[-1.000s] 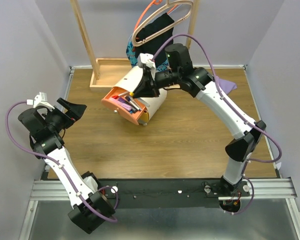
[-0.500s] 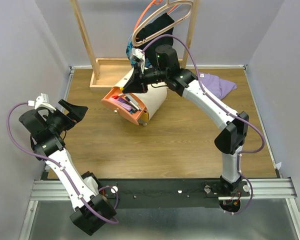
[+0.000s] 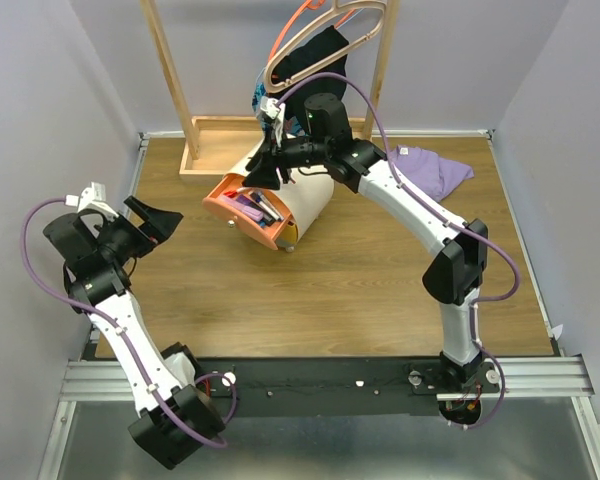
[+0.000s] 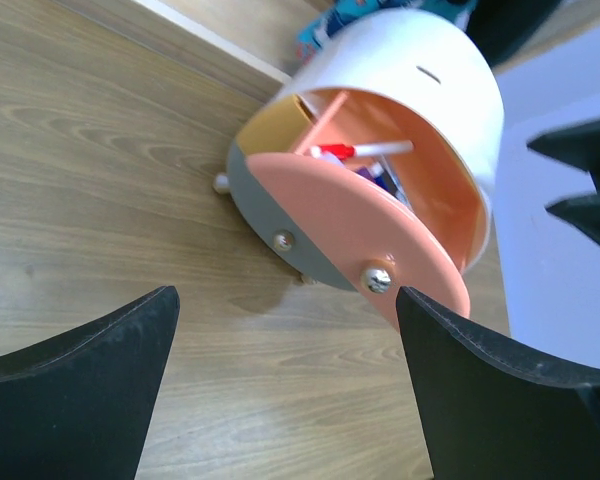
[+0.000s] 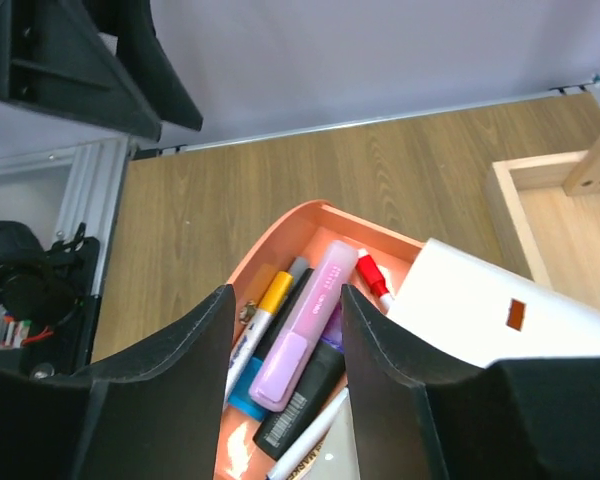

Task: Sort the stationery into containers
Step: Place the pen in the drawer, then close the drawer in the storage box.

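Note:
The cream drum-shaped chest (image 3: 302, 192) lies in mid-table with its orange drawer (image 3: 242, 205) pulled out. My right gripper (image 3: 263, 170) hovers just above that drawer, open, with nothing between its fingers. In the right wrist view the right gripper (image 5: 285, 300) frames a pink highlighter (image 5: 305, 340), an orange-tipped marker (image 5: 265, 310), a red-capped pen (image 5: 373, 278), a black marker (image 5: 300, 415) and a white pen (image 5: 305, 445), all lying in the drawer (image 5: 280, 225). My left gripper (image 3: 160, 222) stands open at the left, apart from the chest. Its wrist view shows the left gripper (image 4: 287, 300), the drawer front (image 4: 360, 230) and a yellow drawer (image 4: 280, 120).
A wooden rack base (image 3: 220, 140) with upright posts and hangers stands behind the chest. A purple cloth (image 3: 430, 170) lies at the back right. Grey walls close in the table on three sides.
My right gripper has swung left and back over the orange drawer and its jaws have opened. The purple cloth has come more fully into view. The left arm has barely moved.

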Controlling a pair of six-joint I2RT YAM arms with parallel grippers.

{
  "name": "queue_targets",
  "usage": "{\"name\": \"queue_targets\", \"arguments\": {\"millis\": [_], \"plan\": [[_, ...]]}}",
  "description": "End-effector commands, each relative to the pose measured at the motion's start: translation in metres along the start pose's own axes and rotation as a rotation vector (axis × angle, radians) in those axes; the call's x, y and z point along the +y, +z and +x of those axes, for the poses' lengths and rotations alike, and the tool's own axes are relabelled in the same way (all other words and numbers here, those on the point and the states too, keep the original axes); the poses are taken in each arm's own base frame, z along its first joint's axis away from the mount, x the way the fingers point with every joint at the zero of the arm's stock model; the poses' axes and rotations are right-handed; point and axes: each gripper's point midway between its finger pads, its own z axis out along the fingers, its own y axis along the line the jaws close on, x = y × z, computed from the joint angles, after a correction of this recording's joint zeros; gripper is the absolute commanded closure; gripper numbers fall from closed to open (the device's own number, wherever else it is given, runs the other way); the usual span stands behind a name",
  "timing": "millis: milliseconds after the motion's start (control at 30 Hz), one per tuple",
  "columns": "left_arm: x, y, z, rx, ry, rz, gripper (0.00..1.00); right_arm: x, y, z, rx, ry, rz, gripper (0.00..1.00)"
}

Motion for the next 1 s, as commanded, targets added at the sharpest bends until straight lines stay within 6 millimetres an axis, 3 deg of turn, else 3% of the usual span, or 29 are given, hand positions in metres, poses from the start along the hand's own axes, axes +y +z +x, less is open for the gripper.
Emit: {"name": "queue_targets", "arguments": {"millis": [0,100,133,233,267,300,333,400,433,800,967], "plan": [[-0.029,0.006,0.002,0.048,0.123,0.113,0.02,-0.016,-0.014,-0.046,-0.097,-0.072,0.149,0.46],[-0.041,0.013,0.011,0.091,0.157,0.169,0.05,-0.03,-0.027,-0.057,-0.14,-0.113,0.276,0.58],[-0.044,0.017,0.014,0.11,0.166,0.189,0.07,-0.037,-0.028,-0.048,-0.127,-0.111,0.315,0.7],[-0.052,0.023,0.019,0.142,0.169,0.25,0.26,-0.065,-0.04,-0.044,-0.117,-0.109,0.48,0.99],[-0.056,0.025,0.023,0.158,0.164,0.28,0.45,-0.075,-0.043,-0.039,-0.102,-0.099,0.535,0.99],[-0.062,0.026,0.022,0.16,0.175,0.315,0.54,-0.081,-0.044,-0.036,-0.095,-0.098,0.554,0.99],[-0.062,0.029,0.024,0.175,0.164,0.326,0.75,-0.086,-0.046,-0.034,-0.088,-0.1,0.571,0.99],[-0.068,0.032,0.027,0.194,0.171,0.352,0.95,-0.097,-0.048,-0.026,-0.076,-0.096,0.617,0.99],[-0.068,0.034,0.028,0.206,0.167,0.36,1.0,-0.103,-0.05,-0.023,-0.068,-0.099,0.634,0.99],[-0.089,0.05,0.06,0.358,0.2,0.467,1.0,-0.141,-0.057,0.029,0.063,-0.034,0.746,0.99],[-0.096,0.061,0.076,0.422,0.195,0.503,1.0,-0.143,-0.056,0.044,0.092,-0.023,0.739,0.99]]}}
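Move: The open drawer's knob lies about 5 cm ahead of my left hand, 10 cm to its right and 4 cm lower. The pink highlighter in the drawer lies about 5 cm farther out than the knob and 3 cm right of it. From my right hand, the white cabinet body is some 8 cm ahead, 5 cm to the right and 13 cm below; the highlighter is about 6 cm to its left, 1 cm back and 8 cm down. With the pens in, I bring my left hand about 12 cm right to the knob on the drawer front, turning some 35 degrees clockwise and shutting the wide-open fingers on the way. My empty right hand swings forward and rightward from above the drawer, about 13 cm forward, turning clockwise and closing; it rises slightly, then sinks over the cabinet's white top. Contact isn't clear for either hand. ##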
